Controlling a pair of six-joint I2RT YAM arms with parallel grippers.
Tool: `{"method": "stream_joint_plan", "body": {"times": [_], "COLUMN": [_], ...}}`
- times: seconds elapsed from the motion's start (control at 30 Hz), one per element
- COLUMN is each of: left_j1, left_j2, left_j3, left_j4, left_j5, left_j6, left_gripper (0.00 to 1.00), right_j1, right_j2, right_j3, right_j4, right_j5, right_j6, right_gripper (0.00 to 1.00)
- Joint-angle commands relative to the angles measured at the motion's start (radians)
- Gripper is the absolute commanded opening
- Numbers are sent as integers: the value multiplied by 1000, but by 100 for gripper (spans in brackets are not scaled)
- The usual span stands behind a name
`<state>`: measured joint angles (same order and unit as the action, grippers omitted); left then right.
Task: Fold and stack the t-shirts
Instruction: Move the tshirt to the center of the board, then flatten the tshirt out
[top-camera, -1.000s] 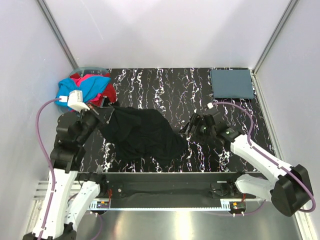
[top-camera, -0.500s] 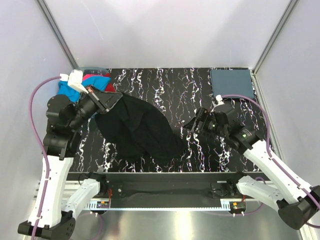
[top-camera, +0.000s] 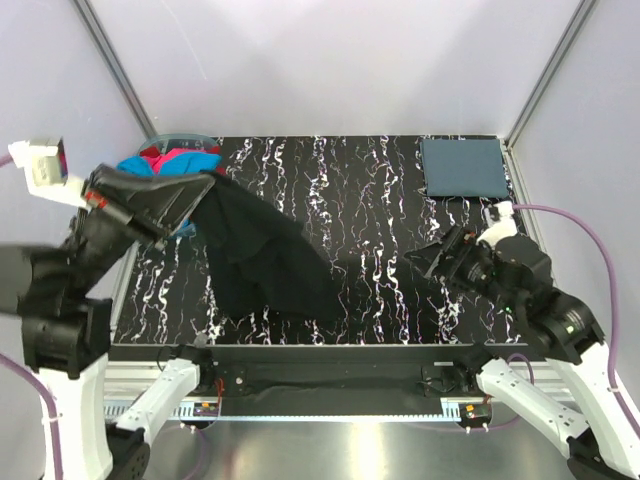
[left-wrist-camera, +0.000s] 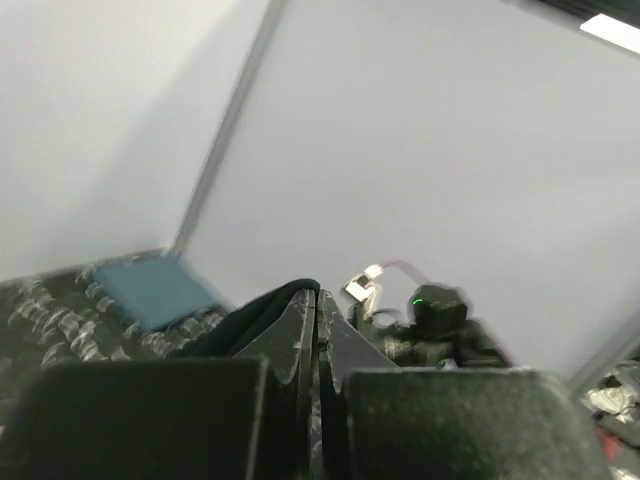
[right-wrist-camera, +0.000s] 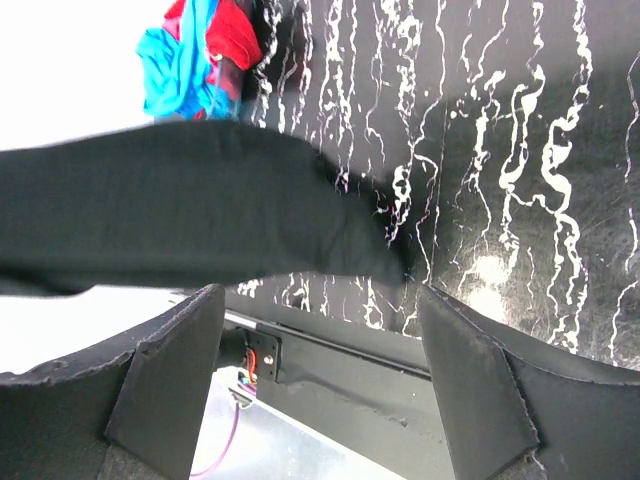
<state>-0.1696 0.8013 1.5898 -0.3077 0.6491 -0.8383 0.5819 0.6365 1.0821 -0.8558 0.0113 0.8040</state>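
Note:
My left gripper (top-camera: 205, 185) is shut on an edge of the black t-shirt (top-camera: 262, 258) and holds it high; the cloth hangs down onto the marbled table (top-camera: 380, 200). In the left wrist view the black cloth (left-wrist-camera: 245, 315) is pinched between the closed fingers (left-wrist-camera: 300, 330). My right gripper (top-camera: 435, 255) is open and empty, raised to the right of the shirt; the shirt (right-wrist-camera: 200, 215) stretches across the left and middle of its wrist view. A slate blue-grey folded shirt (top-camera: 463, 167) lies at the back right. Cyan and red shirts (top-camera: 170, 160) sit in a pile at the back left.
A pale translucent tub rim (top-camera: 180, 138) shows behind the cyan and red pile. Grey walls close in the table on three sides. The table's front rail (top-camera: 320, 365) runs along the near edge.
My left gripper has risen and moved left, lifting the black shirt off the table. My right arm has pulled back to the right and up, away from the shirt.

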Motion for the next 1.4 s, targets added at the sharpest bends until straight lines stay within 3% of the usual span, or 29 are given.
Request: {"method": "stream_joint_plan", "body": {"times": [0.0, 0.17, 0.3, 0.43, 0.53, 0.6, 0.63, 0.67, 0.77, 0.87, 1.03, 1.23, 1.37], "left_j1": [-8, -129, -280, -419, -475, -493, -495, -493, -458, -365, -130, -76, -76], "left_j2": [-30, 76, 325, 613, 856, 942, 993, 997, 904, 711, 438, 323, 300], "left_j3": [-204, -450, -505, -421, -201, -105, -41, -19, -7, -163, -535, -655, -663], "left_j4": [270, 277, 275, 329, 349, 348, 346, 311, 85, -42, -60, -97, -136], "left_j5": [-25, -81, -259, -298, -226, -119, -79, -36, -92, -218, -236, -270, -350], "left_j6": [-212, -112, -18, -7, -34, -45, -44, -24, 160, 271, 307, 355, 380], "left_gripper": [0, 0, 0, 0, 0, 32, 40, 51, 59, 59, 59, 60, 60], "right_j1": [6, 6, 6, 6, 6, 6, 6, 6, 6, 6, 9, 27, 74], "right_j2": [-17, -28, 0, 29, 51, 64, 81, 91, 150, 242, 477, 715, 831], "right_j3": [41, 15, -7, -13, -19, -30, -36, -47, -86, -154, -232, -128, -62], "right_j4": [-58, -54, -55, -55, -54, -54, -54, -52, -3, 112, 361, 475, 509], "right_j5": [47, 70, 78, 131, 190, 241, 257, 269, 257, 179, 49, 55, 73], "right_j6": [-17, 6, -15, -20, -9, 15, 26, 40, 107, 190, 342, 449, 648], "right_gripper": [85, 86, 86, 85, 85, 85, 84, 85, 81, 74, 63, 56, 53]}}
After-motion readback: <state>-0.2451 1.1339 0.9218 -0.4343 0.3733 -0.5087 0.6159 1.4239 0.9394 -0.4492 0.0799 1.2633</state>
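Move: My left hand, high up, grips the black t-shirt by its upper end. The middle of the marbled board lies about 22 cm ahead of it, 12 cm to its right and 58 cm below; the hanging shirt's middle is 8 cm ahead, 3 cm right and 33 cm down; the clothes basket is 33 cm ahead, 22 cm left and 53 cm down. From my empty right hand, the board's middle is about 18 cm ahead, 20 cm left and 30 cm down, and the shirt's middle 4 cm ahead, 29 cm left and 5 cm down. I swing my left hand down some 37 cm, forward 20 and right 25, tipping it about 50 degrees towards the board, and open it to let the t-shirt go while still well above; then, open, it sweeps back left over the shirt's far edge and sinks a little. My right hand drops some 20 cm, forward and left to the shirt's far right corner, tipping down, its fingers partly closing. ##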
